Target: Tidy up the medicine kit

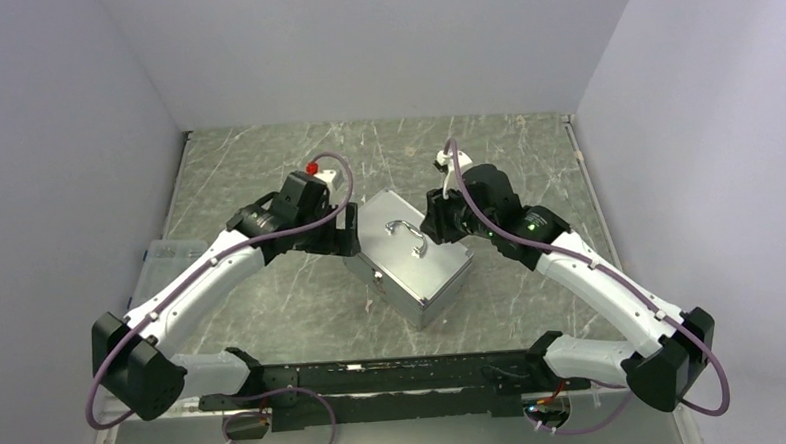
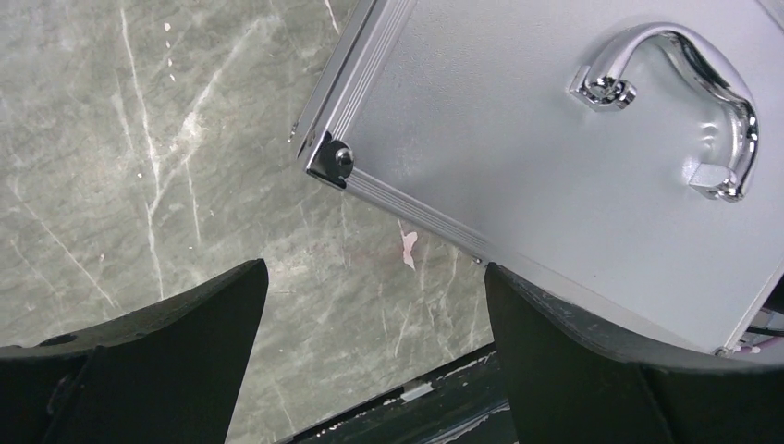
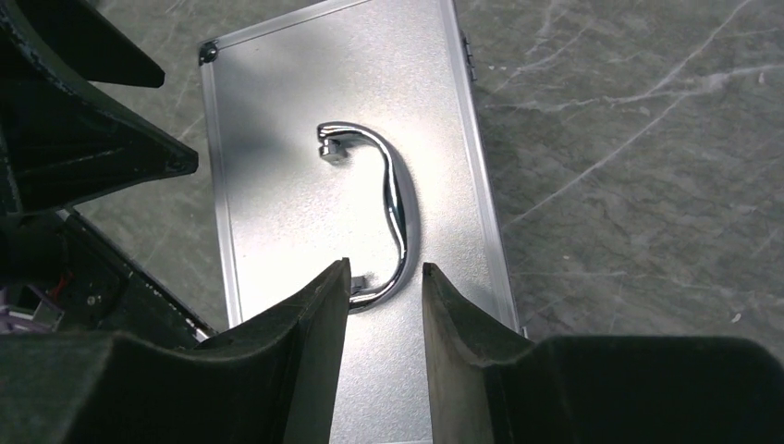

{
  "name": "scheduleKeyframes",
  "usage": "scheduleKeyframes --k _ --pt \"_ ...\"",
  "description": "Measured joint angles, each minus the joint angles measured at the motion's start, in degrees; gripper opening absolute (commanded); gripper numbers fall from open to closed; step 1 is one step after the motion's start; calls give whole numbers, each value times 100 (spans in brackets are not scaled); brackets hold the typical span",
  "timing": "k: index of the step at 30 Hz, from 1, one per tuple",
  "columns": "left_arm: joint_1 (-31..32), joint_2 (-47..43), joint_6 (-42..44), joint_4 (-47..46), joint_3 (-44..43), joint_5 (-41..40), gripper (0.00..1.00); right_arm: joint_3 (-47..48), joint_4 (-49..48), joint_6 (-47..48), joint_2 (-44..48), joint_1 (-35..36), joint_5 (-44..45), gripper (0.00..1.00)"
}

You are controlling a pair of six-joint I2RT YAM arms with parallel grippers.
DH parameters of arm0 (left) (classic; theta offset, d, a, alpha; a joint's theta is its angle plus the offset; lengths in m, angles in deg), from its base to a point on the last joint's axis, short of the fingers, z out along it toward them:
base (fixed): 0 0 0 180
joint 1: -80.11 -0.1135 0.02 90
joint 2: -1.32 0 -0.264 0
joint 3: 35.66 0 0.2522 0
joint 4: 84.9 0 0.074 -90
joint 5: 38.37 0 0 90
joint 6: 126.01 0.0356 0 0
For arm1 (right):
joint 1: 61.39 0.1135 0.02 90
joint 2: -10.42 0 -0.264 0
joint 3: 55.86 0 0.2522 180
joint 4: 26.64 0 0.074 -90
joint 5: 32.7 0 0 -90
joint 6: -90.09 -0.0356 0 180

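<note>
The medicine kit [image 1: 414, 264], a silver-grey metal case, lies shut and turned at an angle in the middle of the table, its curved handle [image 1: 410, 236] flat on the lid. My left gripper [image 1: 347, 232] is at the case's far left corner. In the left wrist view it [image 2: 376, 268] is wide open over bare table, and its right finger [image 2: 573, 361] overlaps the lid's edge [image 2: 416, 213]. My right gripper [image 3: 386, 268] hovers over the lid [image 3: 305, 139] just short of one end of the handle [image 3: 393, 199]. Its jaws stand narrowly apart with nothing between them.
A clear plastic box [image 1: 165, 254] sits at the table's left edge, partly under the left arm. A black rail [image 1: 376, 378] runs along the near edge between the arm bases. White walls close in the marbled grey-green table [image 1: 526, 156] on three sides.
</note>
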Motion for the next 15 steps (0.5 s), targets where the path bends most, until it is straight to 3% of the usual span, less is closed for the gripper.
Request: scheduleKeyframes --k 15 --pt "15 -1617 -446 -42 1338 243 95 0 315 28 -31 518 -63 38"
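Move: The closed medicine kit lies under both hands. Its front latch is some 3 cm back from the left hand, 4 cm to its right and 8 cm lower; the lid's left corner is about 4 cm ahead, 3 cm left and 6 cm down. From the right hand the lid's handle lies about 1 cm ahead, 3 cm left and 8 cm below, and the latch 3 cm back, 9 cm left and 13 cm below. Back and somewhat to its left, the wide-open left hand draws about 5 cm away from the lid handle along the kit's front-left side, first rising slightly, then dipping. The right hand travels some 3 cm back and a little left above the lid, rises briefly and then sinks, turning about 5 degrees counter-clockwise with its fingers kept partly open. ##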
